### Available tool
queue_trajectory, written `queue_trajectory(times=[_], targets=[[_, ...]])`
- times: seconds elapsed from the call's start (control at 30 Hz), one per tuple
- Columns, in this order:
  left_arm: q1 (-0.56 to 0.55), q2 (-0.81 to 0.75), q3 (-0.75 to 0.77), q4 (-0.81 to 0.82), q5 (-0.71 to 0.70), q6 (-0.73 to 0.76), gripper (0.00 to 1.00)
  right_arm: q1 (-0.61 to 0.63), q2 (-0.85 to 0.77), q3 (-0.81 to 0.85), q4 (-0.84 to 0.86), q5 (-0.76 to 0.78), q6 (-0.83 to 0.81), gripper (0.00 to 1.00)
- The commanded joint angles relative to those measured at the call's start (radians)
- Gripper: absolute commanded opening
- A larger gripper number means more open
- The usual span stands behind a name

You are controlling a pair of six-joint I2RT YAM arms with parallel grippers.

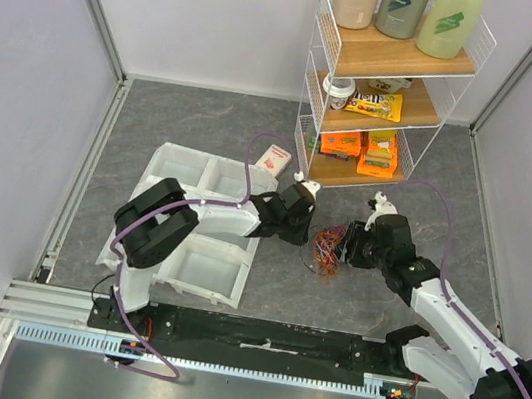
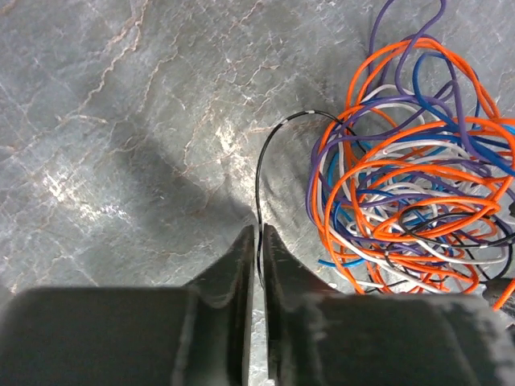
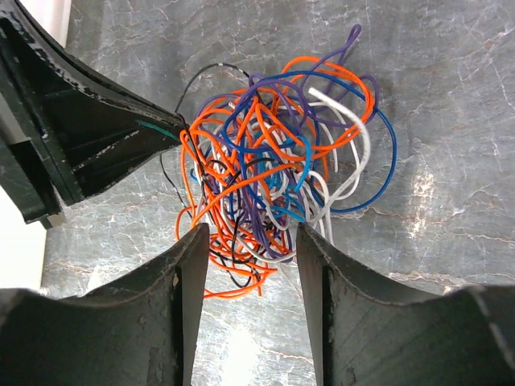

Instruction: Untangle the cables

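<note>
The cables [image 1: 327,250] lie as one fist-sized tangle of orange, blue, white, purple and black wires on the grey table, between my two grippers. In the left wrist view the tangle [image 2: 410,177] is to the right, and one thin black cable [image 2: 259,173] arcs out of it into my left gripper [image 2: 258,232], which is shut on it. My left gripper [image 1: 310,229] is just off the tangle's left side. My right gripper [image 3: 251,233] stands open, its fingers either side of the near edge of the tangle [image 3: 273,161], holding nothing. The left gripper's fingertips [image 3: 165,133] show there at the upper left.
A white compartment tray [image 1: 197,219] lies left of the tangle under the left arm. A small white and red box [image 1: 273,157] sits behind it. A wire shelf [image 1: 385,87] with bottles and snack packs stands at the back. Purple hoses [image 1: 446,213] run along both arms.
</note>
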Motion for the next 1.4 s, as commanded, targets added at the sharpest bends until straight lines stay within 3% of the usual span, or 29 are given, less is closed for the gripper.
queue_trajectory(times=[0.0,0.07,0.33,0.43,0.63,0.73,0.83,1.07,1.23,1.37], targets=[[0.001,-0.022,0.009,0.005,0.000,0.024,0.05,0.009,-0.034,0.006,0.022,0.014,-0.006,0.58],[-0.002,-0.091,-0.036,0.035,0.004,0.032,0.02,0.018,-0.047,0.028,-0.008,0.022,-0.019,0.63],[-0.003,-0.332,-0.141,0.209,0.412,0.049,0.02,0.060,-0.074,0.120,-0.081,0.039,-0.039,0.82],[-0.006,-0.381,-0.141,0.272,0.515,0.008,0.02,0.072,-0.047,0.103,-0.015,0.025,-0.004,0.84],[-0.038,-0.485,-0.141,0.348,0.555,-0.066,0.02,0.075,0.065,0.033,0.086,0.142,0.077,0.81],[-0.060,-0.556,-0.127,0.370,0.547,-0.087,0.02,0.075,0.122,-0.029,0.168,0.227,0.157,0.80],[-0.077,-0.666,-0.086,0.321,0.505,-0.058,0.02,0.064,0.189,-0.032,0.116,0.370,0.224,0.80],[-0.075,-0.846,0.175,-0.027,0.279,0.129,0.02,0.011,0.131,-0.052,-0.005,0.600,0.346,0.78],[-0.077,-0.829,0.380,-0.174,0.190,0.207,0.02,-0.141,0.074,-0.029,-0.071,0.616,0.275,0.79],[-0.075,-0.786,0.478,-0.271,0.071,0.225,0.02,-0.157,0.039,0.035,-0.137,0.657,0.183,0.81]])
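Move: Right between the left fingertips, at 0 cm in every direction, lies one black cable. The cable bundle it comes from is about 6 cm to that hand's right, level with it fore and aft, 1 cm lower. The white tray's middle is some 28 cm to the left hand's left and 2 cm ahead, at about its height. From the right hand, the bundle lies about 5 cm left, 1 cm ahead and 4 cm below. Pinching the black cable, the left hand hauls it up about 50 cm and back some 14 cm, drifting right, then left, while its fingers swing from pointing down to roughly level, pointing right. The right hand opens wider, bobs up, then dips and sweeps about 12 cm right, turning some 40 degrees clockwise, its left finger dragging the bundle along. ##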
